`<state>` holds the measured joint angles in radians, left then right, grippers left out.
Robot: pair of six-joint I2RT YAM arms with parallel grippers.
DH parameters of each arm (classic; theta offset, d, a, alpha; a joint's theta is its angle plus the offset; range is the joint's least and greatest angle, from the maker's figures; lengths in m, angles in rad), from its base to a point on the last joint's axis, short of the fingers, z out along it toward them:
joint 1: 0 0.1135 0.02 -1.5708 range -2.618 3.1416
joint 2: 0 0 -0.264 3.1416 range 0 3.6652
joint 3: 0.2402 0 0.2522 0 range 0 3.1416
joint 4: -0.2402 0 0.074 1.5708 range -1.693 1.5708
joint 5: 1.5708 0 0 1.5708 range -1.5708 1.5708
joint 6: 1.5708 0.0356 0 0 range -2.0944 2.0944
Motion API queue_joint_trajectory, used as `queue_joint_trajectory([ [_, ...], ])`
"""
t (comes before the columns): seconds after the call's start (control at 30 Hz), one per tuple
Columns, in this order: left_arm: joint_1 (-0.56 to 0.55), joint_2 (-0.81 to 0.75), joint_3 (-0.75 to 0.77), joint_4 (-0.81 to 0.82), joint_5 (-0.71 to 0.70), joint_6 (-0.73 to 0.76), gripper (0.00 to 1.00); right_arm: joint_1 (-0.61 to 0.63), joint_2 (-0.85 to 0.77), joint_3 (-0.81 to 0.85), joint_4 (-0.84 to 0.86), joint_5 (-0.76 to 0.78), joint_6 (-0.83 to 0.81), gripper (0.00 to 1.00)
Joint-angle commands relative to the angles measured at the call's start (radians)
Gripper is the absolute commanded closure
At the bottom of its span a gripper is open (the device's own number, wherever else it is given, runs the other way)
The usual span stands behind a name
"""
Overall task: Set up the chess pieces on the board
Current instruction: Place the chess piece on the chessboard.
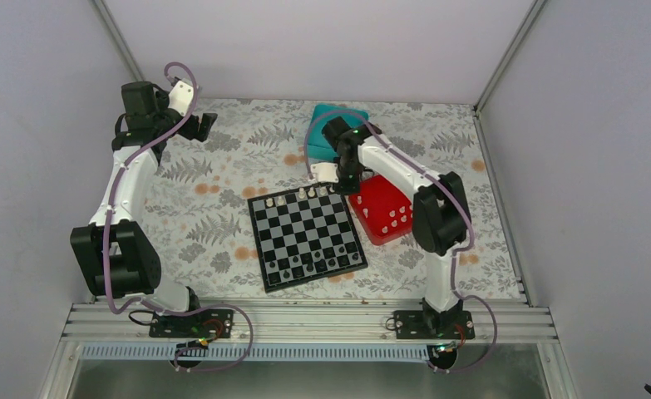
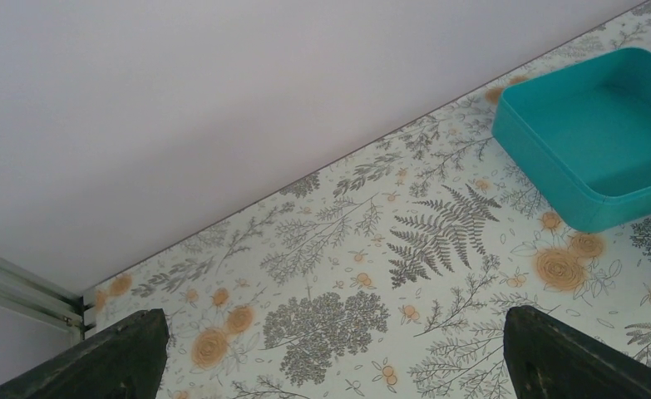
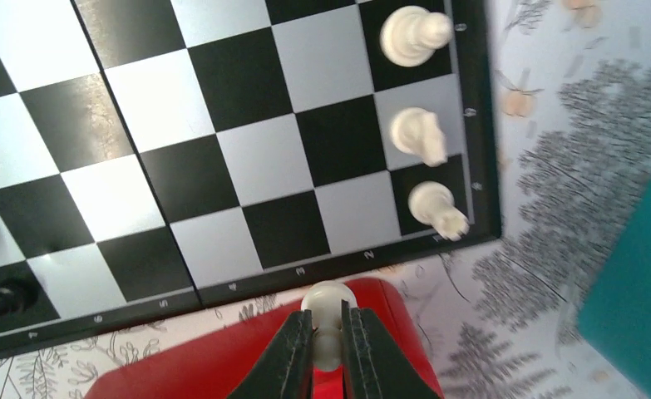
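The board (image 1: 308,233) lies mid-table, its squares filling the right wrist view (image 3: 247,158). Several white chess pieces (image 1: 301,194) stand along its far row; three of them (image 3: 419,135) show at the board's corner. My right gripper (image 3: 328,320) is shut on a white pawn (image 3: 328,298), held above the edge of the red tray (image 3: 222,366), just off the board's border. From above, that gripper (image 1: 344,179) hangs at the board's far right corner. My left gripper (image 2: 330,349) is open and empty over the tablecloth at the far left (image 1: 205,126).
The red tray (image 1: 372,195) right of the board holds more white pieces (image 1: 397,218). A teal box (image 1: 332,120) (image 2: 596,141) stands behind the board. Dark pieces (image 1: 313,264) line the board's near row; two show at the left of the right wrist view (image 3: 2,299).
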<state>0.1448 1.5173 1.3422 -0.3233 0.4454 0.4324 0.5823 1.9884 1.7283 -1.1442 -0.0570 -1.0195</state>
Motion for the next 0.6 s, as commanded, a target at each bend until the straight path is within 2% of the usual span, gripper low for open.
queue_joint_trajectory([
  [0.0,0.006,-0.036,-0.002,0.013,0.014,-0.009,0.00,0.007,0.054,0.018,0.030,-0.025,0.008,0.90],
  [0.57,0.007,-0.038,-0.015,0.022,0.001,-0.003,0.00,0.005,0.164,0.027,0.072,-0.067,-0.013,0.89],
])
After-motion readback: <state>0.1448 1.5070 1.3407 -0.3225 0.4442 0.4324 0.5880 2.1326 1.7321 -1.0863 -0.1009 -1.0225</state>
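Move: The empty a-file square just behind the white rook is where my right hand's pawn is going: some 9 cm below the hand, 1 cm ahead and 2 cm to its left. From that hand the rook stands about 4 cm ahead and 3 cm left, the knight 3 cm ahead and 6 cm left; the red box is 13 cm right and 3 cm back. From my left hand that square is about 12 cm back, 39 cm right and 26 cm lower. I lower the pawn, still pinched in my right fingers, some 5 cm towards the square behind the rook: fast at first, a near-halt halfway, then down again. Meanwhile I ease a little over 1 cm left, further in over the board from its right edge, and tip the fingertips about 5 degrees back towards my base, keeping the grip shut. ##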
